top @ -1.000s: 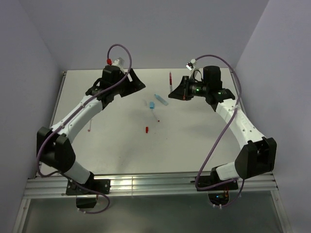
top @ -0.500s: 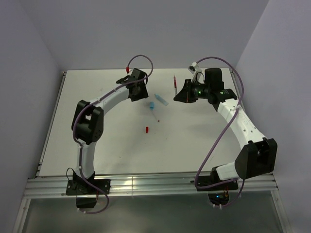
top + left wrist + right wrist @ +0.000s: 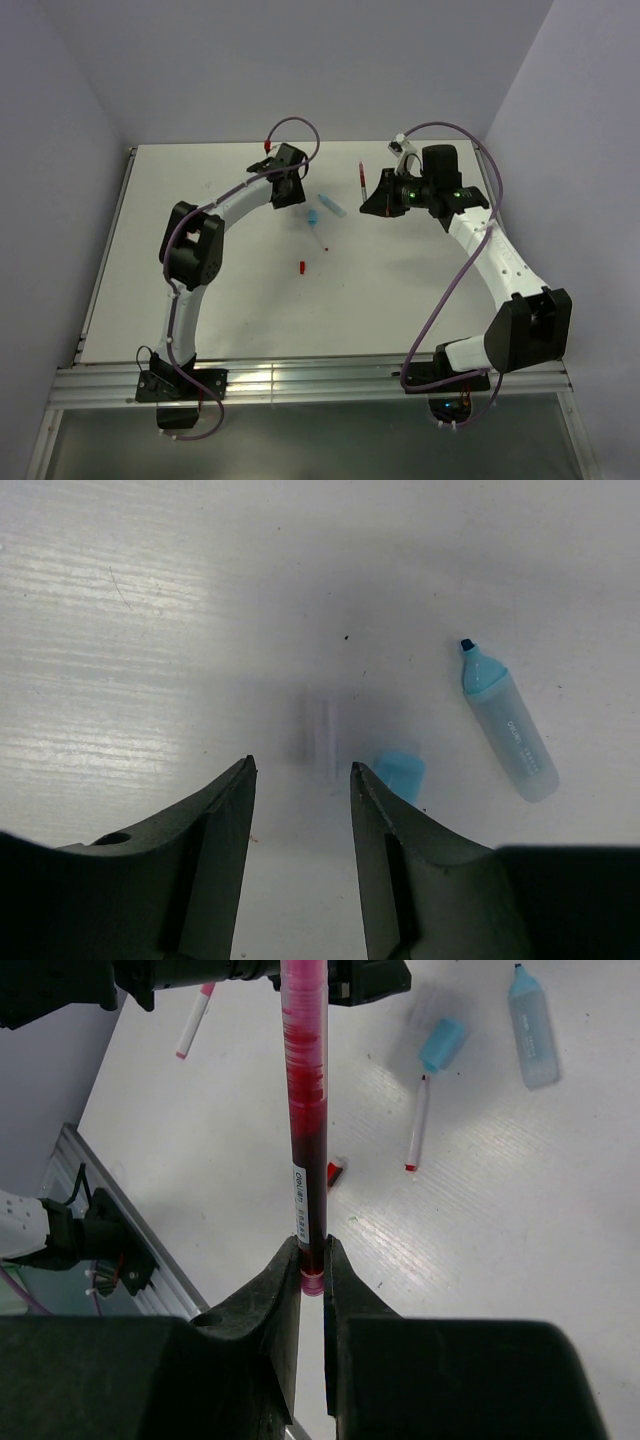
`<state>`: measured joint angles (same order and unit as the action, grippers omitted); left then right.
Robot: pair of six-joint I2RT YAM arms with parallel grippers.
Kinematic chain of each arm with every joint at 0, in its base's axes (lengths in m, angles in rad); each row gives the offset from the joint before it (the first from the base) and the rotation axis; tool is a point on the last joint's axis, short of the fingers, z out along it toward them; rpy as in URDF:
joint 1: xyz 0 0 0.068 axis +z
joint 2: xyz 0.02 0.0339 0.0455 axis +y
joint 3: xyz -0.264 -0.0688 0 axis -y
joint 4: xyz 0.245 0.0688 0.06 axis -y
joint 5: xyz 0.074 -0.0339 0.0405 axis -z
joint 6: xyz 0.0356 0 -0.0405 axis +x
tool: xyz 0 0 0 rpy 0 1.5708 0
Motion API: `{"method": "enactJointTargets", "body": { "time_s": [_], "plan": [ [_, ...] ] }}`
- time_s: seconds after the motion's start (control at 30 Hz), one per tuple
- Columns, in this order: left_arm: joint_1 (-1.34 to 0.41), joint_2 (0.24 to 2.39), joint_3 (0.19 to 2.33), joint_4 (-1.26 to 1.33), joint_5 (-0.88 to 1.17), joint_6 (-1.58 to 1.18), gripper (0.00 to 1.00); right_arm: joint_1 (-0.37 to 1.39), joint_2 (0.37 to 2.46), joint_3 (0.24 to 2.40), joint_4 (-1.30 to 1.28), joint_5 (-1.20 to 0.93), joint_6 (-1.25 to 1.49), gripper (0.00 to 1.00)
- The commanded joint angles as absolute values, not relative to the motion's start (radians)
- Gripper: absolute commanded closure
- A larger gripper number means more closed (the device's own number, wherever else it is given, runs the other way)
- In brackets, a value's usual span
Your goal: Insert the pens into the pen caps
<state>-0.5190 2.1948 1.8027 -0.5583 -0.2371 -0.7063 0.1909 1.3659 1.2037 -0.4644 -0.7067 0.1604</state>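
My right gripper (image 3: pixel 312 1250) is shut on the lower end of a dark red pen (image 3: pixel 303 1110), which it holds up above the table (image 3: pixel 230 300); the same pen (image 3: pixel 362 178) juts from that gripper (image 3: pixel 368 200) in the top view. On the table lie a light blue pen (image 3: pixel 507 730), a light blue pen cap (image 3: pixel 400 775), a white pen with red ends (image 3: pixel 417 1123) and a red pen cap (image 3: pixel 335 1172). My left gripper (image 3: pixel 300 770) stands open just left of the blue cap, nothing between its jaws. A faint blurred pale shape (image 3: pixel 322 730) lies ahead of its tips.
Another white pen with a red end (image 3: pixel 193 1022) lies farther left on the table, near the left arm (image 3: pixel 190 250). A metal rail (image 3: pixel 300 378) runs along the table's near edge. Grey walls close in on both sides.
The left arm has come down toward the table, folding its elbow, and its jaws have narrowed. The right gripper with the red pen has shifted slightly to the right.
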Motion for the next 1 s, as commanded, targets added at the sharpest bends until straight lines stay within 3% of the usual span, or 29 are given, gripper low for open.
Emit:
{"method": "enactJointTargets", "body": {
  "time_s": [0.0,0.43,0.6,0.77,0.97],
  "plan": [
    [-0.531,2.217,1.848,-0.523,-0.247,-0.681,0.53,0.181,1.330,1.200,-0.457,-0.710,0.144,1.00],
    [-0.558,2.305,1.871,-0.577,-0.308,-0.669,0.59,0.178,1.331,1.201,-0.463,-0.710,0.146,1.00],
    [-0.566,2.336,1.881,-0.618,-0.324,-0.638,0.74,0.176,1.331,1.207,-0.471,-0.712,0.146,1.00],
    [-0.566,2.341,1.873,-0.653,-0.308,-0.609,0.81,0.176,1.331,1.212,-0.482,-0.715,0.143,1.00],
    [-0.552,2.162,1.767,-0.531,-0.273,-0.478,0.94,0.176,1.313,1.216,-0.512,-0.723,0.115,1.00]
  ]
}}
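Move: The clear cap lies almost directly under the left hand's open fingers, about 5 cm down and 1 cm to the right. The blue cap is about 4 cm right of the clear cap and 1 to 2 cm nearer the base; the blue pen is some 10 cm to its right and 2 cm farther out. The white pen lies about 8 cm back and 7 cm right of the hand. From the right hand, holding the red pen, the clear cap is some 15 cm ahead, 17 cm left and 22 cm down. The left fingers come down astride the clear cap and pinch it between their tips, the gap roughly halving until it stops on the cap. The hand sinks about 4 cm, edging a centimetre to the right on the way, then holds low while closing; the wrist rolls about 10 degrees, its left side rising. ##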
